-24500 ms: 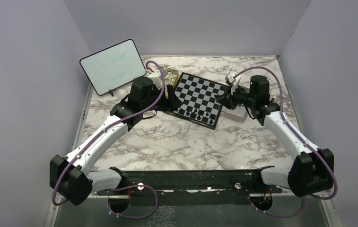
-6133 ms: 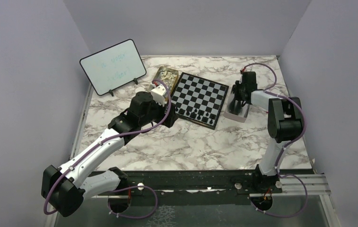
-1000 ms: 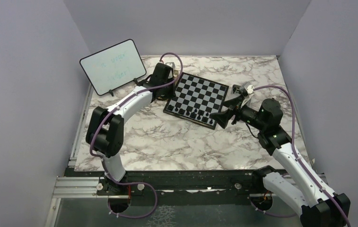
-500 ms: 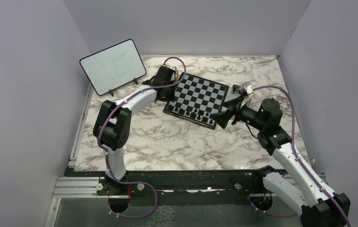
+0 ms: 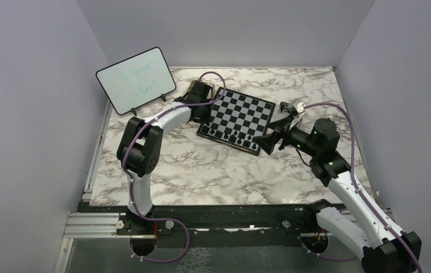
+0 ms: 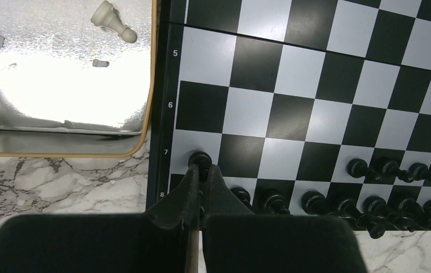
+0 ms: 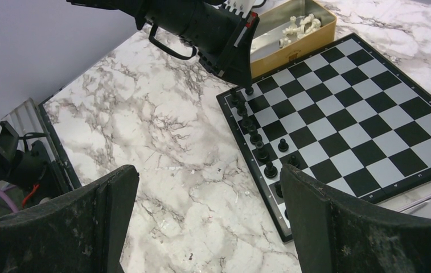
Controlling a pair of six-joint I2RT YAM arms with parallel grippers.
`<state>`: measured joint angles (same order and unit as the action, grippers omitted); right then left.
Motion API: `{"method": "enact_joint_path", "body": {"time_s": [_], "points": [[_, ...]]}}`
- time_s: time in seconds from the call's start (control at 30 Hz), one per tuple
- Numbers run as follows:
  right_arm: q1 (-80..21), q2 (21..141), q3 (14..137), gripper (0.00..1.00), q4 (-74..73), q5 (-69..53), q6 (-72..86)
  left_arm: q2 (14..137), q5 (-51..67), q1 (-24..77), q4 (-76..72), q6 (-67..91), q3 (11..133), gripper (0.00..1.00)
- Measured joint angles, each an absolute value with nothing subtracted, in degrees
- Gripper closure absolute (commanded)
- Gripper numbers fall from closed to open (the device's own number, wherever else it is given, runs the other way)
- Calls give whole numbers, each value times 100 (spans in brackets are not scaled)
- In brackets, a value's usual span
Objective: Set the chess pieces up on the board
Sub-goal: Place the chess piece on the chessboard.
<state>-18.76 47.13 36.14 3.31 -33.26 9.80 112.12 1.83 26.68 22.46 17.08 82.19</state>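
The board (image 5: 241, 111) lies at the back middle of the marble table. Black chess pieces (image 6: 315, 202) line its near edge, with a few more (image 6: 358, 168) one row in. My left gripper (image 6: 202, 170) is shut on a black pawn (image 6: 200, 158), over the white corner-column square marked 7. The same gripper (image 7: 247, 85) shows in the right wrist view at the board's (image 7: 361, 114) left corner. Whether the pawn touches the square I cannot tell. My right gripper (image 5: 271, 132) hangs wide open by the board's right front corner, holding nothing.
A gold tin (image 6: 153, 85) touches the board's left side and holds a cream-white pawn (image 6: 110, 20); more cream pieces (image 7: 298, 24) lie in its far end. A white dry-erase board (image 5: 136, 79) stands at the back left. Walls close in on three sides.
My left gripper has come down to the board's left corner, and has closed. The right arm has moved too, and its gripper has opened.
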Motion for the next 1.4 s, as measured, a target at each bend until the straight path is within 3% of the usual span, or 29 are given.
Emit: {"method": "enact_joint_path", "body": {"time_s": [0.53, 1.0, 1.4], "points": [[-1876, 4753, 3614, 0, 327, -3323, 941, 11327, 183, 2657, 2237, 1658, 8283, 99], [-1879, 4814, 3614, 0, 320, -3260, 943, 11358, 180, 2657, 2274, 1636, 8300, 71], [-1879, 5260, 4025, 0, -292, -2222, 1269, 11113, 191, 2630, 2633, 1610, 8589, 54]]}}
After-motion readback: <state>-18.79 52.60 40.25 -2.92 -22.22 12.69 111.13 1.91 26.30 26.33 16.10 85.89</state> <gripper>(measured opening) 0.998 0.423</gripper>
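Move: The black pawn in the left hand's shut fingers is over its square, the end one of the second row, whose surface lies straight below, about 3 cm down. The corner rook stands some 2 cm back and 1 cm left of the hand; the nearest standing pawn is about 10 cm right and 4 cm back. The metal tray's middle is roughly 10 cm ahead, 4 cm left. From the right hand, that square lies about 16 cm ahead, 21 cm left, 21 cm below. The pawn, still pinched by the left hand, is lowered about half a centimetre straight down onto its square; the fingers then part to roughly two-fifths open and let go, and the hand lifts away, about 3 cm up from its lowest point. Late on, the wide-open right hand starts forward some 3 cm, drifting right and down while tipping downward and turning about 10 degrees clockwise. ##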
